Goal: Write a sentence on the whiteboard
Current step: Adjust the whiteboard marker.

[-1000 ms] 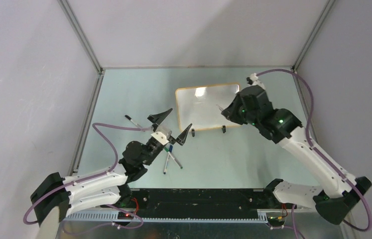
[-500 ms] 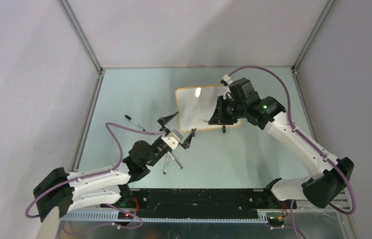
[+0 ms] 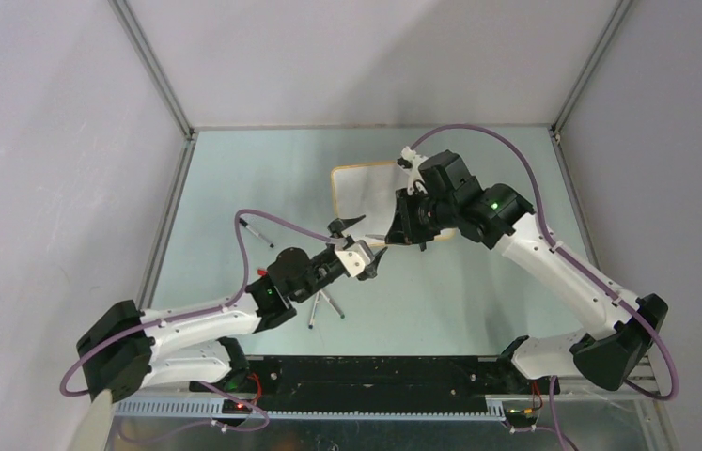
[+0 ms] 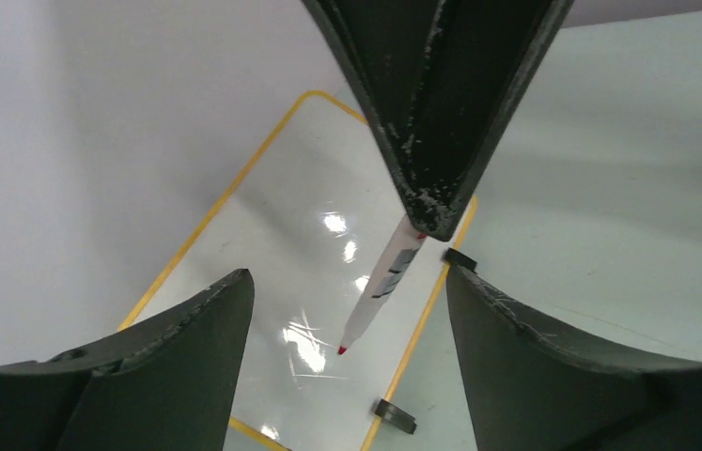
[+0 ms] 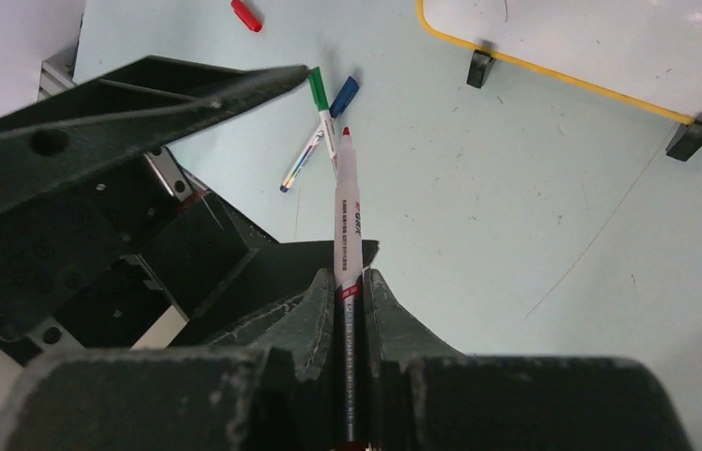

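The whiteboard [image 3: 364, 185] lies at the back of the table, white with a thin orange frame [image 4: 234, 193] and black clip feet [image 5: 480, 66]. No sentence shows on the part of it that I see. My right gripper [image 3: 396, 231] [image 5: 348, 274] is shut on a red marker [image 5: 345, 211], uncapped, with its red tip [image 4: 340, 349] hovering over the board's near edge. My left gripper [image 3: 364, 241] [image 4: 347, 277] is open just in front of that tip, its fingers [image 5: 140, 89] either side of it without touching.
A green and a blue marker [image 5: 323, 122] [image 3: 323, 305] lie crossed on the table near the left arm. A red cap [image 5: 245, 14] lies beside them, and a black pen [image 3: 253, 228] further left. Metal rails border the table.
The right arm swung left across the board with the marker. The left arm reached forward and right toward it, and its jaws narrowed a little.
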Robot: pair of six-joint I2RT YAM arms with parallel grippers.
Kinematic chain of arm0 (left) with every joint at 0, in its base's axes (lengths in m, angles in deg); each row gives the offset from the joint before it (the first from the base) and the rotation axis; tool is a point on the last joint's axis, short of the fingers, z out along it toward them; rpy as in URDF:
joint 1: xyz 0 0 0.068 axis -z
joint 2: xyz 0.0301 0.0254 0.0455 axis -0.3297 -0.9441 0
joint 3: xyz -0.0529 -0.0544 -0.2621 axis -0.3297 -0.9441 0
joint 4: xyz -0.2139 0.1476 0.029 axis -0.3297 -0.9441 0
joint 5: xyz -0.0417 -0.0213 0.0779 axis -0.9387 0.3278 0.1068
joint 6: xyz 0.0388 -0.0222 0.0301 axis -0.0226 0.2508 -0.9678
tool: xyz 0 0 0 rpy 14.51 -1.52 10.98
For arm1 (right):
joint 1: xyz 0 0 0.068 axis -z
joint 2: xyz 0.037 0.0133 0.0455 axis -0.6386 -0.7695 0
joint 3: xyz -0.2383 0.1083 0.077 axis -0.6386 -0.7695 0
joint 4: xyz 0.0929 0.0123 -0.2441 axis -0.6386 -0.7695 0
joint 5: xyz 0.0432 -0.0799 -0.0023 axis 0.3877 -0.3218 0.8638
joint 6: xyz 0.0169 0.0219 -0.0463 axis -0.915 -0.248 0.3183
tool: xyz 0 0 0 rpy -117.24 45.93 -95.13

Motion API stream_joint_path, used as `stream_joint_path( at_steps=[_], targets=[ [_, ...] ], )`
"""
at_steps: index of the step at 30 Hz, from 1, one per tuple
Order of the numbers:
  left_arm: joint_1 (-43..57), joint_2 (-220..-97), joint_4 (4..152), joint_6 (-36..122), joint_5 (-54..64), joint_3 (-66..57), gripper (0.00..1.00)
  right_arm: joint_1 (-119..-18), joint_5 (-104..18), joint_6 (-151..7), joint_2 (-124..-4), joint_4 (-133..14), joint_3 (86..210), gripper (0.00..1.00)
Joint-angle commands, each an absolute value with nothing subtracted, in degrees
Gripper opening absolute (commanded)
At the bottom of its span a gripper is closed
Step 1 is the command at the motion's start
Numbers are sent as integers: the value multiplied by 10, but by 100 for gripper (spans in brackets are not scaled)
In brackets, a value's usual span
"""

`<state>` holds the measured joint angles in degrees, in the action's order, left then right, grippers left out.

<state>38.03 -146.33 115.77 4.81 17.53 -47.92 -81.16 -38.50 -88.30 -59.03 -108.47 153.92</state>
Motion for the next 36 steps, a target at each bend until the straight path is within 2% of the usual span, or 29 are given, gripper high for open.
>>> stream_joint_path(
  at_steps=[1,4,9,11,12,18,21,24,26,27,28,30,33,36],
  targets=[
    [385,-1474,1134,53,137,-451,75,-824,-400,-863,-593,-1097,1571,0],
    [384,-1476,1131,52,125,-452,66,-824,-404,-861,-587,-1098,1571,0],
    [384,-1484,1107,49,108,-440,58,-826,-398,-851,-579,-1104,1567,0],
    [385,-1488,1094,46,101,-432,53,-826,-397,-846,-579,-1111,1567,0],
    [384,-1490,1087,45,99,-428,47,-827,-397,-843,-579,-1115,1567,0],
    [384,-1494,1079,41,94,-425,37,-833,-394,-841,-576,-1117,1568,0],
    [385,-1497,1066,36,85,-417,25,-835,-395,-841,-572,-1115,1568,0],
    [385,-1502,1050,28,81,-410,18,-836,-398,-842,-566,-1112,1567,0],
    [385,-1503,1045,27,76,-407,8,-836,-401,-842,-563,-1110,1567,0],
    [385,-1503,1044,29,79,-405,2,-836,-403,-843,-560,-1107,1564,5],
    [384,-1503,1044,32,81,-405,1,-837,-407,-843,-556,-1104,1562,17],
    [384,-1500,1052,39,85,-406,0,-837,-408,-845,-548,-1090,1555,30],
    [384,-1493,1067,51,88,-412,0,-838,-411,-849,-544,-1077,1550,41],
    [384,-1490,1073,55,86,-414,0,-840,-413,-851,-549,-1072,1549,45]
  ],
)
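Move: The marker is already clamped by its rear half in the right hand, with its bare red tip slanting down to the left. Its middle lies about 5 cm to the right of the open left hand, 1 cm back and roughly level. From the right hand it is about 2 cm left, 1 cm ahead and 2 cm below. On the table, 25 cm below the left hand, the whiteboard is some 19 cm ahead and 6 cm right; the green marker is 4 cm back and 10 cm left. Down and to the right, with a smaller pull back, the left hand travels some 4.5 cm onto the marker, turning slightly clockwise as its fingers close and pinch the barrel near the tip. The right hand, still gripping the rear, eases a little back, then opens partway and rises about 2 cm. ##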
